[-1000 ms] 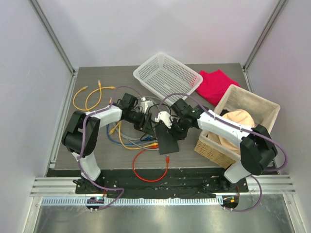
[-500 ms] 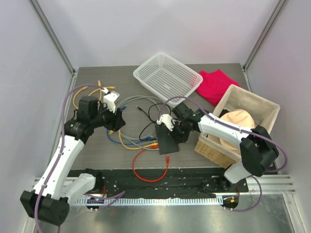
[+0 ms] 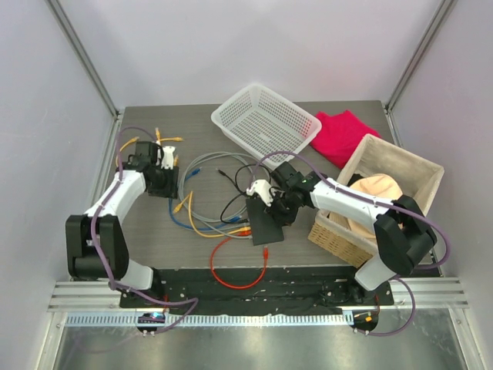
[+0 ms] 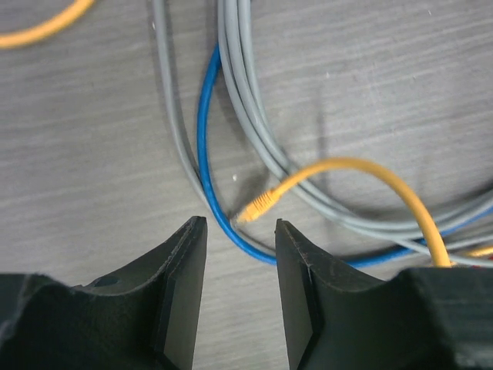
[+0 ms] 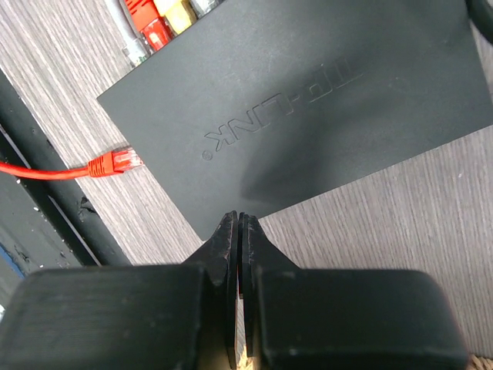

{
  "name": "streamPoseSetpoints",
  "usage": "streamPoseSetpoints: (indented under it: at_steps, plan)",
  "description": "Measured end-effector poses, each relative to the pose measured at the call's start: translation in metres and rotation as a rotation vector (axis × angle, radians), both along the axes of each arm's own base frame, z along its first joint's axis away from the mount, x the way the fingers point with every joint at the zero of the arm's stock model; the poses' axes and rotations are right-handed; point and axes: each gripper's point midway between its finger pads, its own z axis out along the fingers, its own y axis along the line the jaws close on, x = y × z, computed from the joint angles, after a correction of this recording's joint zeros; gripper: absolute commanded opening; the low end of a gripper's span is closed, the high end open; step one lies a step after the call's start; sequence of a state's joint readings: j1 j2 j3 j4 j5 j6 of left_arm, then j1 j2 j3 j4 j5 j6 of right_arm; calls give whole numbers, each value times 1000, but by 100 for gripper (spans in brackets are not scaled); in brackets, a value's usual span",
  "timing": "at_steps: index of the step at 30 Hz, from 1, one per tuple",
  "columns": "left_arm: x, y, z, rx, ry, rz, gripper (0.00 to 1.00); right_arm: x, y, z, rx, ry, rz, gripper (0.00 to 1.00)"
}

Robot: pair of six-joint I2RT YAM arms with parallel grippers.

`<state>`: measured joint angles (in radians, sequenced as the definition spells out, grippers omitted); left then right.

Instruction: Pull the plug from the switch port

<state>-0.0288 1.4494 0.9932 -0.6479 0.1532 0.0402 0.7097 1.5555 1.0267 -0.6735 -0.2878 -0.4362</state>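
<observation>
The switch (image 3: pixel 265 222) (image 5: pixel 308 100), a flat black box, lies mid-table. Red (image 5: pixel 158 35), yellow (image 5: pixel 176 11) and grey (image 5: pixel 135 52) plugs sit in the ports on its left edge. A loose red plug (image 5: pixel 114 163) lies on the table against its near edge. My right gripper (image 5: pixel 237 222) (image 3: pixel 279 210) is shut on nothing, its tips over the switch's corner. My left gripper (image 4: pixel 240 225) (image 3: pixel 171 182) is open and empty at the left of the cable pile. It hangs over a free yellow plug (image 4: pixel 258 206), a blue cable (image 4: pixel 202 131) and grey cables (image 4: pixel 246 92).
A loose red cable (image 3: pixel 239 271) loops near the front edge. A yellow cable (image 3: pixel 142 150) lies at the back left. A white mesh basket (image 3: pixel 266 123) and a red cloth (image 3: pixel 343 135) sit at the back. A wicker basket (image 3: pixel 331 231) with a hat stands on the right.
My left arm has swung away from the switch to the table's left side, and its jaws have narrowed a little. The right gripper stays shut by the switch.
</observation>
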Motion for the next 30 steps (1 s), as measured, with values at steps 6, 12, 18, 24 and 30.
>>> streamPoseSetpoints:
  at_steps: [6,12,18,24,30]
  plan:
    - [21,2,-14,23,17,-37,43,4,2,3,2,-11,-3,3]
    - [29,3,-43,34,78,-63,41,5,1,2,-4,-15,-5,3]
    - [37,6,-61,55,120,-75,38,7,2,0,-11,-13,-6,3]
    - [48,15,-64,113,122,-93,6,10,3,1,-11,-22,-8,3]
    - [43,11,-58,80,146,-107,0,13,1,1,-20,-37,-13,3]
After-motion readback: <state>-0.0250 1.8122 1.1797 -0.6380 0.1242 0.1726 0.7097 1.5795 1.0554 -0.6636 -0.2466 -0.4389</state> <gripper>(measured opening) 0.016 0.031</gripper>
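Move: The stretch of blue cable to be gripped lies about 5 cm ahead of the left hand, 1 cm to its left and 7 cm below. A grey cable runs about 1 cm left of that stretch, and the near strands of the grey coil some 3 cm right of it and 1 cm farther out. The yellow plug is almost straight under the hand, 1 cm to the right. From the right hand the blue stretch lies roughly 10 cm ahead, 38 cm left and 5 cm down. The left fingertips come to pinch the blue cable just short of where it passes under the grey coil. The hand reaches forward past the yellow plug, about 5 cm in all, and sinks some 6 cm, steepest midway; the half-open fingers then shut at the bottom, and the hand eases back and up by about half a centimetre. ##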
